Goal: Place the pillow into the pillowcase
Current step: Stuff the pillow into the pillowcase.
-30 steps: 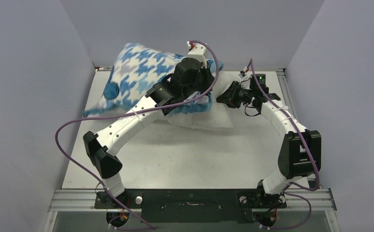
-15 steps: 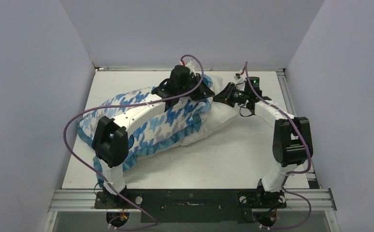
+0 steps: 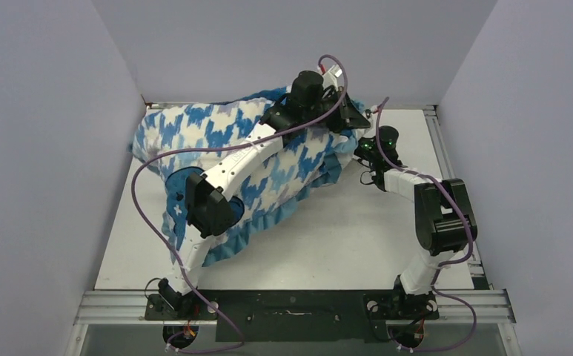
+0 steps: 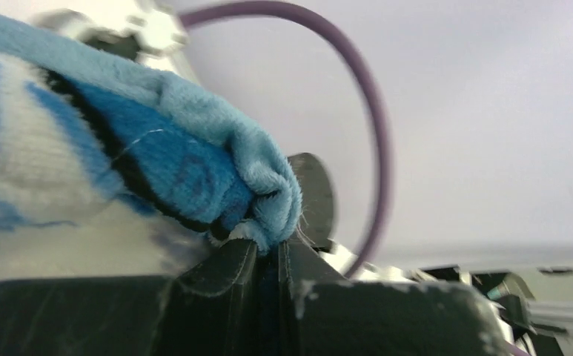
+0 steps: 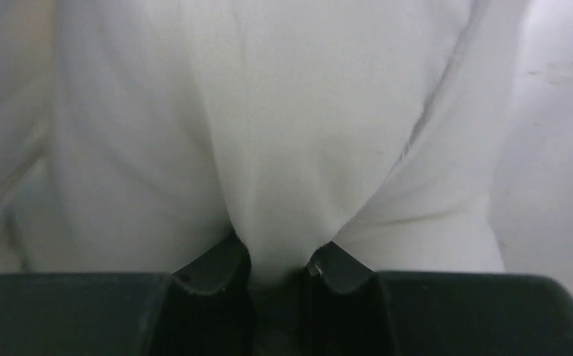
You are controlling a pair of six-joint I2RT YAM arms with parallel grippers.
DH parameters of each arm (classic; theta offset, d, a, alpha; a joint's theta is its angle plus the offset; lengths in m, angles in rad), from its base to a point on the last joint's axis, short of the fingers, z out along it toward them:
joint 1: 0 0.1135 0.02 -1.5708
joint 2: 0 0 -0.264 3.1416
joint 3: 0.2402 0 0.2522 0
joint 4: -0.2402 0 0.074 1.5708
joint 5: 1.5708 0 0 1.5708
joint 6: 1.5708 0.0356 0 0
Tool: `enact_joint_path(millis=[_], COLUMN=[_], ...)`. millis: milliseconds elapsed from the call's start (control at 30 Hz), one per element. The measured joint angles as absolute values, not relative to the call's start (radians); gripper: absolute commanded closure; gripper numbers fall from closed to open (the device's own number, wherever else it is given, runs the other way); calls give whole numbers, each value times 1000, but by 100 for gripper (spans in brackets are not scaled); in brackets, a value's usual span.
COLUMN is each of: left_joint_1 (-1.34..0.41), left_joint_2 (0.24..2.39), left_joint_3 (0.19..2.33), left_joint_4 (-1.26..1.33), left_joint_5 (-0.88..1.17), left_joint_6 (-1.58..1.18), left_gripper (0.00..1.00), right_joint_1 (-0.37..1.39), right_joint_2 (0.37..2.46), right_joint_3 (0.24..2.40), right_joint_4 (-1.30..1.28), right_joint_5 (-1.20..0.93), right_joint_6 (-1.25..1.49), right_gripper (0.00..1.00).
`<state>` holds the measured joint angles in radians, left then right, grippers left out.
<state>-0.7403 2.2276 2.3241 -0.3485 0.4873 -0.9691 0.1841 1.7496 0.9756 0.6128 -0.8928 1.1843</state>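
Observation:
In the top view the houndstooth pillowcase [image 3: 216, 137] bulges across the left and middle of the table, under my left arm. My left gripper [image 3: 351, 117] is raised at the back right, shut on the pillowcase's blue ruffled edge [image 4: 261, 185]; the left wrist view shows the left gripper [image 4: 268, 251] with the plush pinched between its jaws. Just below it, my right gripper [image 3: 362, 151] reaches into the cover's open end. The right wrist view shows the right gripper [image 5: 277, 265] shut on a fold of the white pillow [image 5: 268, 111]. From above, the cover hides the pillow.
The white table [image 3: 342, 245] shows bare to the right of and in front of the bundle. Grey walls close in the left, back and right. Purple cables [image 3: 146, 200] loop off both arms. A metal rail [image 3: 290, 300] runs along the near edge.
My left gripper has gone to the back right with the pillowcase edge. The cover now lies over the white pillow end that showed before. My right gripper shifted slightly left.

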Motion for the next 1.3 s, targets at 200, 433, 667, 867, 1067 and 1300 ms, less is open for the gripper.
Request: enact_joint_path(millis=[200,433,667,867,1067,1300], left_joint_1=[-790,-726,-652,-677,-699,-714], left_joint_2=[2225,2053,2071,2335,2364,2329], left_joint_3=[2370,2087,2128,2545,2557,2510], left_joint_4=[-335,-327,-465,-615,-575,-601], left_joint_5=[592,573,546,547,538,467], left_joint_6=[-1000,-980,-945,-945,-991,-881], left_gripper=[100,100,100,100,100,27], right_joint_1=[184,184,183,138,126,134], right_joint_2=[1784,1671,1549,1487,1475,1483], right_joint_3=[886,932,950,930,929,905], right_joint_4=[933,396,100,22,-36,-30], right_joint_5=[-879,-873,-798,-743,-717,-750], right_joint_6=[1383,1079,925,925,928,968], right_gripper=[95,95,95,95,95,95])
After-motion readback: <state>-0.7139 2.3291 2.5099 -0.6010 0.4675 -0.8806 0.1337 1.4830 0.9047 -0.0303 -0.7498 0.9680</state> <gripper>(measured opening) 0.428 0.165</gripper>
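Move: At the left fingertips, an upper edge of the pillowcase is already pinched. The pillow's gripped part, held by the right fingers, is roughly 9 cm to their left, about level in reach and some 12 cm below. The pillowcase's billowing body is centred around 28 cm to the left and 8 cm nearer the base. From the right hand, the held pillowcase edge lies about level in reach, 9 cm right and 12 cm up. Shaking the pillowcase by its pinched edge, the left hand jerks back about 5 cm, slightly up and right, swings forward and left some 8 cm, then goes right and settles slightly lower, its fingers opening partway at the end. The right keeps its pinch on the pillow, bobs up slightly, then draws back, right and down, tips dipping. ##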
